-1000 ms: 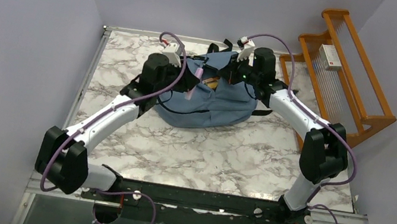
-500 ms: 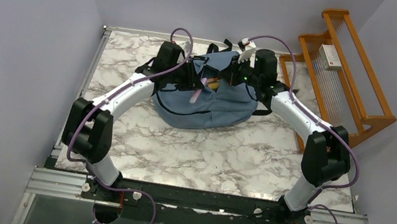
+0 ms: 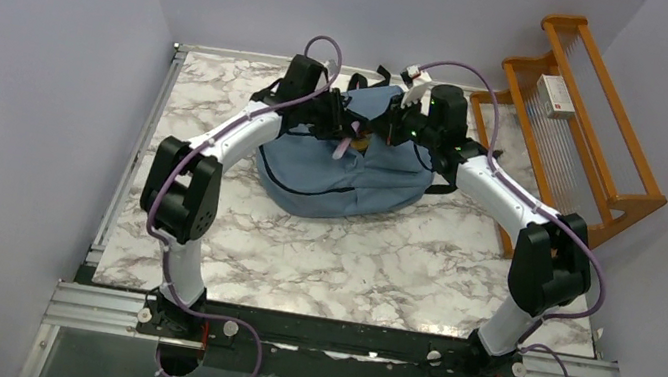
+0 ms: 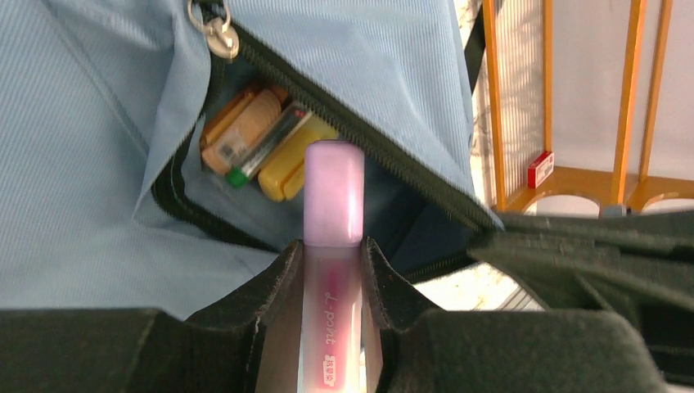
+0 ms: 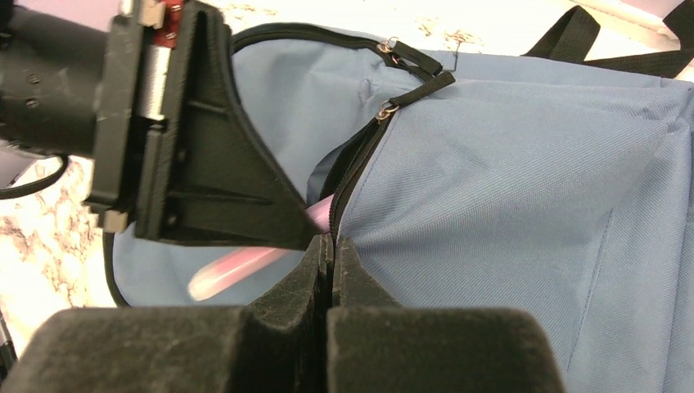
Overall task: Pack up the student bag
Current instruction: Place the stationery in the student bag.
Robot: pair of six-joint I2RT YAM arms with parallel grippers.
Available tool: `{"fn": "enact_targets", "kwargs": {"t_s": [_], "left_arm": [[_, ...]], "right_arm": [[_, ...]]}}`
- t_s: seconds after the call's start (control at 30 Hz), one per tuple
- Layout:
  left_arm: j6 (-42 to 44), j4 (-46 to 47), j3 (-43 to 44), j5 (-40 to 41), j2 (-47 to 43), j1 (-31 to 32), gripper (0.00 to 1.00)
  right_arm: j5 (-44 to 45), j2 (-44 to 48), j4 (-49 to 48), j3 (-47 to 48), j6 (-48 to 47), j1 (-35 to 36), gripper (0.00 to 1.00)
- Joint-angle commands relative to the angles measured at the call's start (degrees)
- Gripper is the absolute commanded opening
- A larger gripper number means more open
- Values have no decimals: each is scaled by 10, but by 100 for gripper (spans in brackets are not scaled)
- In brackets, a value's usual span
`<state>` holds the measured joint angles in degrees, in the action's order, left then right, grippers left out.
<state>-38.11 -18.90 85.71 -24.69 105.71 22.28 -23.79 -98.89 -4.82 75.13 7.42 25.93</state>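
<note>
The slate-blue student bag (image 3: 352, 179) lies at the back of the marble table, its front pocket unzipped. My left gripper (image 3: 346, 136) is shut on a pink highlighter pen (image 4: 333, 196), whose cap points straight at the pocket mouth (image 4: 245, 139). Inside the pocket lie an orange-brown item (image 4: 243, 124), a green-tipped one and a yellow one (image 4: 291, 160). My right gripper (image 5: 331, 242) is shut on the bag's zipper edge (image 5: 348, 176) and holds the opening apart. From the right wrist the pen (image 5: 237, 267) shows below the left gripper's black fingers (image 5: 221, 180).
A wooden rack (image 3: 584, 117) stands against the right wall beside the table, with a small white and red box (image 3: 557, 95) on it. Black straps (image 5: 622, 57) trail from the bag's top. Purple walls close in on left and back.
My left arm has swung in from the left and carried the pink pen up to the pocket opening. The right gripper has kept its hold on the zipper edge.
</note>
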Motion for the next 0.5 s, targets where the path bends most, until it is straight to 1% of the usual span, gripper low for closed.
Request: {"fn": "enact_targets", "kwargs": {"t_s": [0.0, 0.2, 0.47], "left_arm": [[-16, 1, 58, 0, 38, -1, 0], [-56, 34, 94, 28, 77, 0, 0], [-126, 113, 93, 67, 103, 16, 0]], "right_arm": [[-31, 32, -52, -1, 3, 7, 1], [-33, 32, -63, -8, 16, 13, 1], [-33, 26, -66, -5, 22, 22, 1]]}}
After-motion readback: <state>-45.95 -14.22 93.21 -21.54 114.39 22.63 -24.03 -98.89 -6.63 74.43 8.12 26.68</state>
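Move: The left hand already holds the pink marker; the bag's open pouch, where it is being taken, lies roughly 4 cm ahead, 3 cm to the right and 4 cm below. In the pouch, the yellow marker is about 3 cm ahead, 4 cm right and 7 cm down. The zip edge pinched by the right hand is some 7 cm right, 2 cm ahead and 2 cm higher. From the right hand, the pouch opening lies about 4 cm left, 2 cm ahead and 6 cm down. Forward by about 5 cm, drifting some 2 cm right and barely sinking, the left hand feeds the pink marker nose-first into the pouch under the zip edge, its grip unchanged and the wrist swinging slightly counter-clockwise, well under 10 degrees. The right hand stays shut on the zip edge and keeps it in place. ##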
